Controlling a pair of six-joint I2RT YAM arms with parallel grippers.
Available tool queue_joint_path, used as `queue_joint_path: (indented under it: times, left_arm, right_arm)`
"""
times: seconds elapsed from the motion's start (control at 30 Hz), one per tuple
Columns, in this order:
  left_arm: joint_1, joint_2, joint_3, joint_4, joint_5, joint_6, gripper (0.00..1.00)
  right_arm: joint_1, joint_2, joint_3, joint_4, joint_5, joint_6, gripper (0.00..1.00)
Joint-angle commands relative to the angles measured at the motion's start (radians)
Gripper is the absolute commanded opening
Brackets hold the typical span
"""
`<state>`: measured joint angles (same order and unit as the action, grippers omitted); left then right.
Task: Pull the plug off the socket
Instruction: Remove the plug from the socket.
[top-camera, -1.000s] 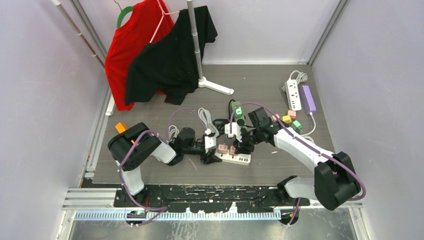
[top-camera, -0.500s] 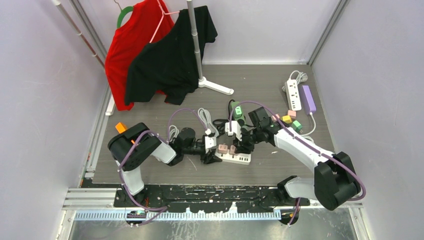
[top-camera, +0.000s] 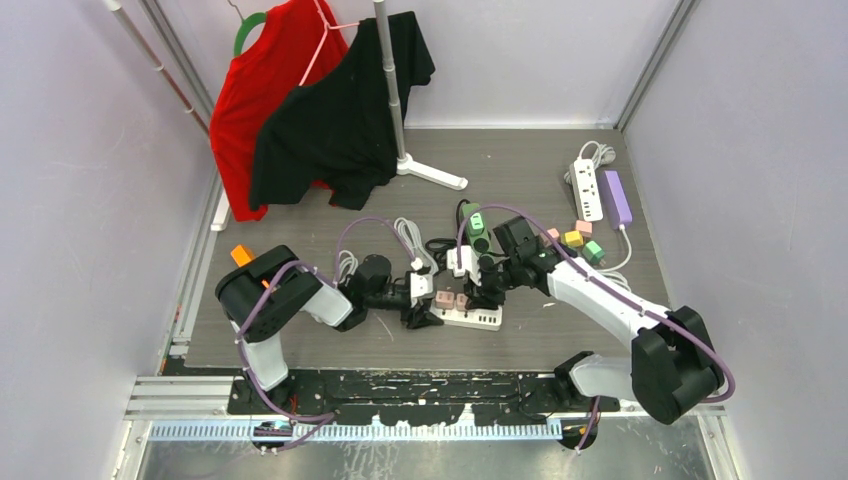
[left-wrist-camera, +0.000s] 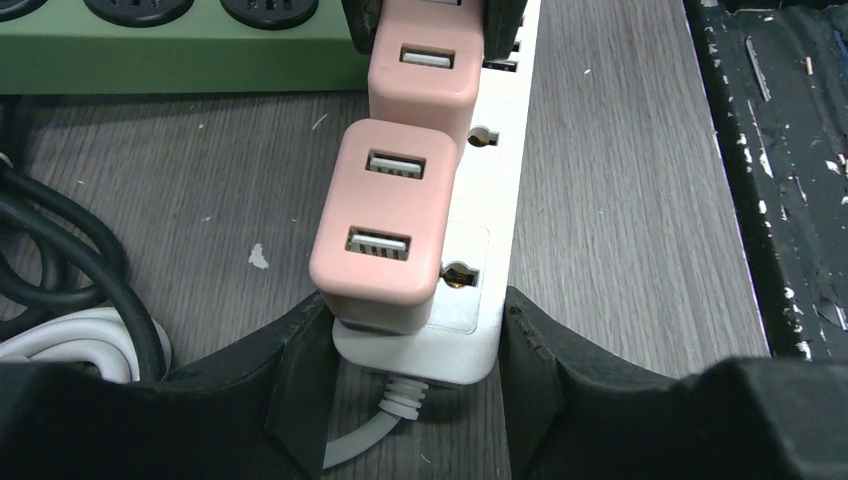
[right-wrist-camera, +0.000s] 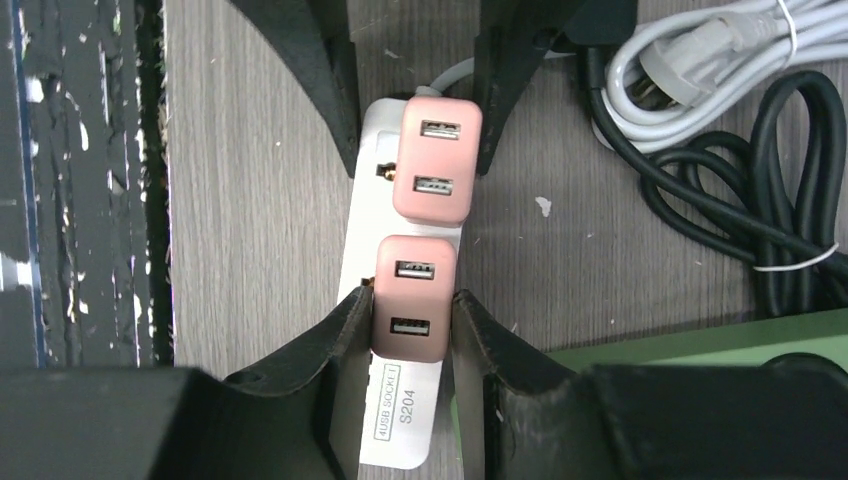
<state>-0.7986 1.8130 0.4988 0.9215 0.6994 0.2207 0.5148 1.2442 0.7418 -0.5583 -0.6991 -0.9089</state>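
A white socket strip (right-wrist-camera: 400, 412) lies on the wooden table with two pink USB plugs in it. My right gripper (right-wrist-camera: 410, 315) is shut on the sides of the plug (right-wrist-camera: 414, 290) nearer its camera. The other pink plug (right-wrist-camera: 435, 160) sits just beyond. My left gripper (left-wrist-camera: 410, 345) is shut on the cable end of the socket strip (left-wrist-camera: 482, 300), one finger on each side, with the nearer pink plug (left-wrist-camera: 385, 235) just ahead of it. From above, both grippers meet at the strip (top-camera: 478, 318) from opposite sides, the left gripper (top-camera: 420, 312) and the right gripper (top-camera: 480, 290).
A green power strip (left-wrist-camera: 180, 60) lies beside the white one. Black cables (right-wrist-camera: 760, 200) and a coiled white cord (right-wrist-camera: 720, 50) crowd that side. The black front rail (left-wrist-camera: 780, 150) runs close by. Another white strip (top-camera: 588, 190), a purple one (top-camera: 617, 198) and small coloured plugs (top-camera: 580, 240) sit back right.
My right gripper has edged slightly left and back while gripping the plug, and the strip stayed where it was. The left arm has stayed put.
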Motion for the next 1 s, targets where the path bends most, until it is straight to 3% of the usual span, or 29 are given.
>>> queue_joint_path:
  times: [0.0,0.13,0.27,0.4,0.47,0.67,0.77,0.97]
  left_arm:
    - [0.016,0.001,-0.003,-0.016,-0.062,0.014,0.01]
    - [0.017,-0.004,-0.012,-0.019,-0.072,0.024,0.00]
    - [0.017,-0.002,-0.009,-0.022,-0.071,0.026,0.00]
    - [0.017,-0.011,-0.004,-0.018,-0.067,0.006,0.02]
    - [0.017,-0.039,-0.007,-0.022,-0.078,-0.016,0.11]
    - [0.017,-0.171,-0.064,-0.001,-0.162,-0.107,0.62]
    - [0.017,-0.266,-0.088,-0.028,-0.184,-0.134,0.79]
    - [0.017,-0.513,-0.103,-0.292,-0.234,-0.219,0.84]
  right_arm:
    - [0.009,-0.004,0.018,0.104,0.006,0.196,0.01]
    - [-0.086,-0.040,0.045,-0.040,0.014,0.062,0.01]
    - [-0.106,-0.057,0.044,-0.258,-0.138,-0.202,0.01]
    - [-0.070,-0.023,0.071,-0.275,-0.181,-0.175,0.01]
    - [-0.076,-0.011,0.107,-0.294,-0.182,-0.143,0.01]
    - [-0.172,-0.052,0.151,-0.366,-0.279,-0.127,0.01]
    - [-0.198,-0.061,0.165,-0.389,-0.318,-0.117,0.01]
    - [-0.203,-0.026,0.212,-0.394,-0.348,-0.001,0.01]
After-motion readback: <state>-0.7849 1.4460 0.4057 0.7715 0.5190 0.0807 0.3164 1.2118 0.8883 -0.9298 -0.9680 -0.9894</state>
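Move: The pink plug to come out sits in the white socket strip, between the right fingers, right at their hand point. The strip's middle is about 1 cm back, 1 cm right and 3 cm below. The second pink plug stands some 4 cm left and 1 cm ahead, 1 cm lower; the green strip's middle is roughly 12 cm ahead, 3 cm right and 4 cm lower. From the left hand, astride the strip's cord end, the held plug lies about 6 cm right, 2 cm ahead, 2 cm up. The gripped pink plug is worked in the socket by the right hand, twisting some 5 to 10 degrees clockwise and back while shifting right, then back towards the base, before being drawn about 5 cm up with a growing tilt. The left fingers keep the strip's cord end steady until late, then open and lift off up and to the left, about 7 cm, turning counter-clockwise. ##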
